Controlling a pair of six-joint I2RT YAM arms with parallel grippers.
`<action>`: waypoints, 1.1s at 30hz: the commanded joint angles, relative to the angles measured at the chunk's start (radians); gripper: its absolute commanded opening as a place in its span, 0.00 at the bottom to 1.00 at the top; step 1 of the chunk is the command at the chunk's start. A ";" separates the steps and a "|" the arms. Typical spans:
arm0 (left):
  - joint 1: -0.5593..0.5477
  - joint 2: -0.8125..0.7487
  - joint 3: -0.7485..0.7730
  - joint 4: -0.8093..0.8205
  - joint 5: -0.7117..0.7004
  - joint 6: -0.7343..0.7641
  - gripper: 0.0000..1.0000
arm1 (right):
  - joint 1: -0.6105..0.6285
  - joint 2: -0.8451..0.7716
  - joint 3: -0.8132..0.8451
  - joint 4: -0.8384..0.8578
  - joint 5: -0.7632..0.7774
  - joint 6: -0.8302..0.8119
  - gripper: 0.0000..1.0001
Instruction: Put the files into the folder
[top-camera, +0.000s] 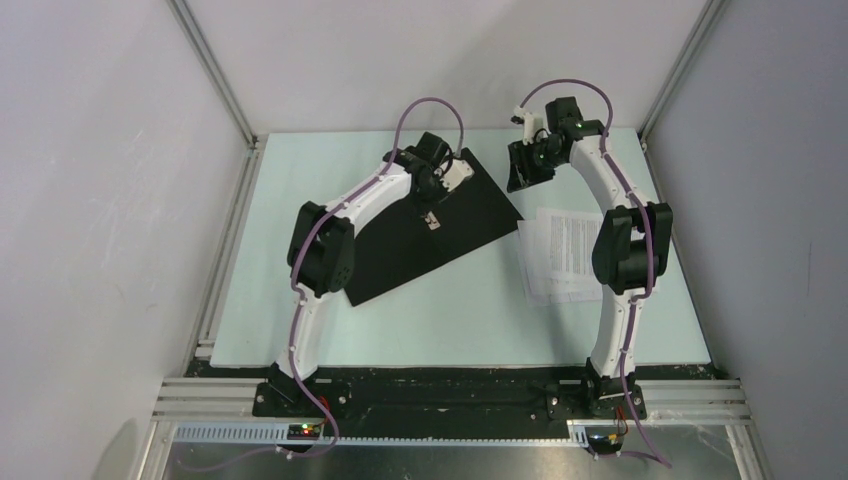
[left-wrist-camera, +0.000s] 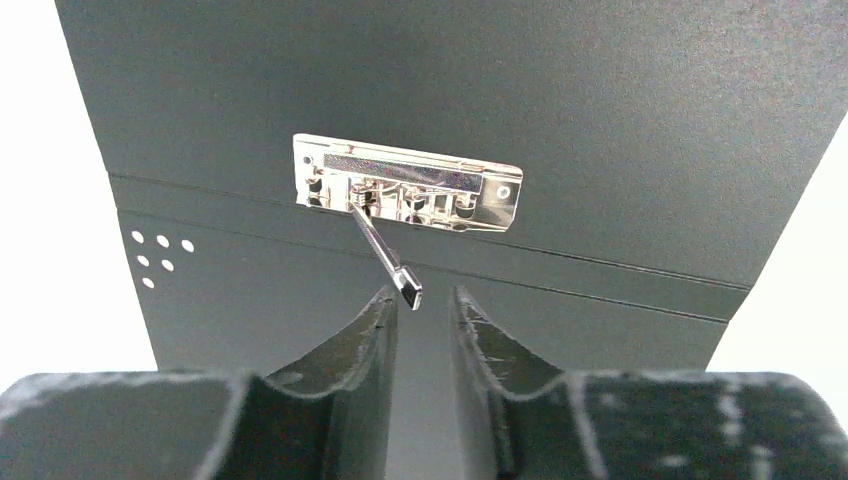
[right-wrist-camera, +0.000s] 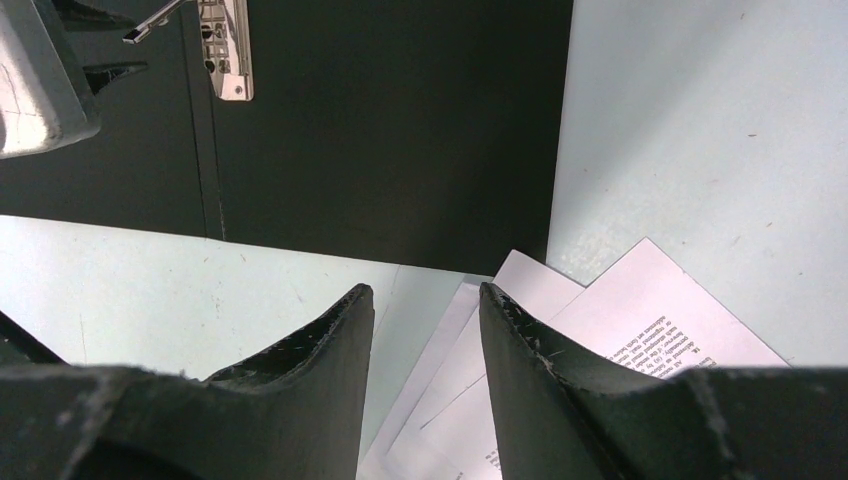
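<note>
The folder (top-camera: 440, 240) lies open on the table, black inside up, with a silver metal clip (left-wrist-camera: 408, 183) at its spine. The clip's lever (left-wrist-camera: 385, 250) stands raised, and its tip sits at the mouth of my left gripper (left-wrist-camera: 422, 298). The jaws stand a narrow gap apart and do not pinch the lever. The files (top-camera: 565, 250), white printed sheets fanned loosely, lie right of the folder. My right gripper (right-wrist-camera: 427, 292) hovers open above the files' (right-wrist-camera: 620, 320) far corner, beside the folder's edge (right-wrist-camera: 400, 130), with nothing between its fingers.
The pale green table (top-camera: 450, 330) is bounded by white walls on the left, back and right, with aluminium rails (top-camera: 215, 280) along the edges. The right arm's elbow (top-camera: 628, 245) hangs over part of the files. The left arm (top-camera: 325, 245) covers the folder's left part.
</note>
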 joint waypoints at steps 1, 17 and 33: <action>-0.005 -0.045 0.004 0.017 -0.029 -0.019 0.26 | 0.003 0.012 0.032 -0.003 -0.010 0.010 0.48; 0.001 -0.065 0.013 0.018 -0.062 0.005 0.00 | 0.022 0.008 0.013 -0.006 -0.005 0.009 0.47; 0.044 -0.260 -0.238 0.016 0.108 0.274 0.00 | 0.097 0.006 0.002 0.001 0.024 -0.009 0.47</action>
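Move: Between the left hand's half-open fingers, within about 1 cm, is the free end of the metal clip's lever; the clip itself lies some 3 cm to the right and 5 cm below on the opened black folder. The files lie about 31 cm right and 10 cm back of that hand, 6 cm down. From the right hand the lever end is roughly 20 cm left, 2 cm back and 8 cm lower. Closing its fingers fully on the lever's end, the left hand first stays almost in place, then lifts about 1 cm and pulls left and back, some 4 cm in all, keeping the pinch and turning slightly clockwise. The right hand, empty and half open above the table, follows about 3.5 cm left and a little back, sinking slightly. ##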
